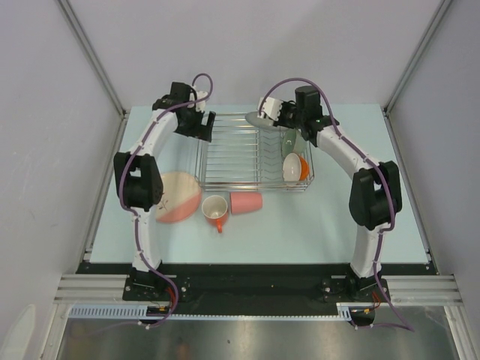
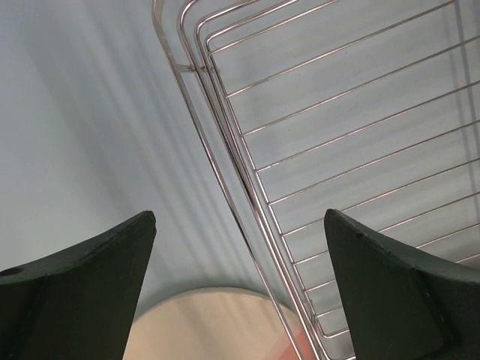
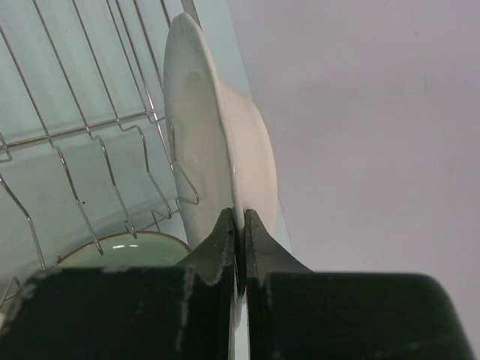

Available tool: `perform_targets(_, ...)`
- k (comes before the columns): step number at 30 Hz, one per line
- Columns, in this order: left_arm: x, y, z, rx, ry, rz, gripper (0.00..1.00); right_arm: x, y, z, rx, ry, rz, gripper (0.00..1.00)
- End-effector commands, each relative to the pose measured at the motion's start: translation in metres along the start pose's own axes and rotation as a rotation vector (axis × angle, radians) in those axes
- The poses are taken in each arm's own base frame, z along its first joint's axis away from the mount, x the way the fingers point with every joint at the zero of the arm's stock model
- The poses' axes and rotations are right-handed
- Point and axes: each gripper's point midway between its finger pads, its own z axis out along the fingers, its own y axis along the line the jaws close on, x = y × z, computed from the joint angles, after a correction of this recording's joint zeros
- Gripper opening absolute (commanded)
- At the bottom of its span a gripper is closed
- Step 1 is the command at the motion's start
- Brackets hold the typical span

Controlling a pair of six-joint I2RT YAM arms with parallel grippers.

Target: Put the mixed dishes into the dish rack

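The silver wire dish rack [image 1: 247, 161] stands mid-table. My right gripper [image 1: 279, 114] is shut on the rim of the large whitish plate [image 1: 261, 118] and holds it on edge over the rack's far side; the right wrist view shows the plate [image 3: 217, 135] pinched in the gripper [image 3: 240, 217], beside upright dividers [image 3: 75, 135]. A pale green bowl [image 3: 124, 251], a small white bowl [image 1: 290, 168] and an orange cup [image 1: 304, 166] sit in the rack's right end. My left gripper [image 1: 201, 124] is open and empty, astride the rack's left rim [image 2: 225, 172].
On the table, left of and in front of the rack, lie a pink plate [image 1: 178, 196], an orange-handled white mug [image 1: 215, 208] and a pink tumbler [image 1: 245, 202] on its side. The pink plate also shows below the left gripper [image 2: 217, 322].
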Motion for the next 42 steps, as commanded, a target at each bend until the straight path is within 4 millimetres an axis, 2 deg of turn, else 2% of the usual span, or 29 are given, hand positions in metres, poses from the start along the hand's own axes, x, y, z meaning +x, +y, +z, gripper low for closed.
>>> perform_targets(1,-0.026,0.006,-0.006,-0.024,-0.072,0.041,1.0,-0.045,-0.065,-0.012,0.171,-0.15,-0.064,0.0)
perform_targets(7,-0.04,0.004,0.008,-0.011,-0.083,0.093,1.0,-0.038,-0.065,-0.002,0.171,-0.16,-0.049,0.0)
perform_targets(9,-0.048,0.001,0.008,-0.007,-0.093,0.12,1.0,-0.046,-0.073,-0.002,0.196,-0.193,-0.049,0.0)
perform_targets(12,-0.045,0.001,0.019,0.002,-0.075,0.128,1.0,-0.046,-0.066,0.004,0.189,-0.199,-0.03,0.0)
perform_targets(13,-0.042,0.001,0.022,0.005,-0.068,0.132,1.0,-0.05,-0.065,0.007,0.195,-0.206,-0.03,0.03)
perform_targets(15,-0.039,0.0,0.026,0.009,-0.059,0.139,1.0,-0.044,-0.059,0.01,0.211,-0.183,-0.01,0.1)
perform_targets(17,-0.035,-0.002,0.03,0.015,-0.047,0.148,0.99,-0.052,-0.061,0.009,0.255,-0.203,-0.018,0.18)
perform_targets(18,-0.032,-0.002,0.033,0.016,-0.04,0.152,0.99,-0.044,-0.055,0.011,0.264,-0.186,0.008,0.23)
perform_targets(20,-0.03,-0.003,0.035,0.02,-0.036,0.17,0.99,-0.054,-0.068,0.001,0.339,-0.231,0.032,0.27)
perform_targets(24,-0.027,-0.004,0.037,0.02,-0.036,0.203,0.98,-0.056,-0.078,-0.008,0.391,-0.27,0.096,0.31)
perform_targets(28,-0.025,-0.007,0.04,0.011,-0.034,0.269,0.98,-0.054,-0.082,-0.004,0.418,-0.266,0.095,0.39)
perform_targets(33,-0.021,-0.016,0.04,0.007,-0.035,0.335,0.97,-0.045,-0.097,0.006,0.47,-0.241,0.122,0.42)
perform_targets(35,-0.017,-0.017,0.042,0.009,-0.026,0.339,0.97,-0.047,-0.105,0.005,0.482,-0.253,0.138,0.43)
perform_targets(38,-0.015,-0.017,0.041,0.008,-0.023,0.345,0.96,-0.045,-0.105,0.01,0.481,-0.252,0.14,0.46)
perform_targets(42,-0.017,-0.017,0.04,-0.005,-0.028,0.362,0.96,-0.045,-0.104,0.016,0.47,-0.253,0.152,0.45)
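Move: At the rack's left side, the left hand hangs open over the back part of the left rim, about 2 cm ahead and 3 cm below. From that hand the patterned plate is some 19 cm back, 5 cm left and 11 cm down. The right hand pinches the white plate, whose middle is about 3 cm ahead, 6 left and 5 below; the green bowl lies roughly 5 cm back, 2 right and 9 below, the white bowl 12 back, 2 right and 11 below. Opening to nearly half, the right fingers end their pinch on the white plate at the rack's back end; that hand goes about 5 cm forward and 2 cm left, rolling some 15 degrees and rising a little late on, its fingers still astride the plate's edge. Wide open, the left hand reaches 4 cm forward, then sinks about 5 cm at the rack's left rim while turning clockwise, the rim coming close across one finger. ##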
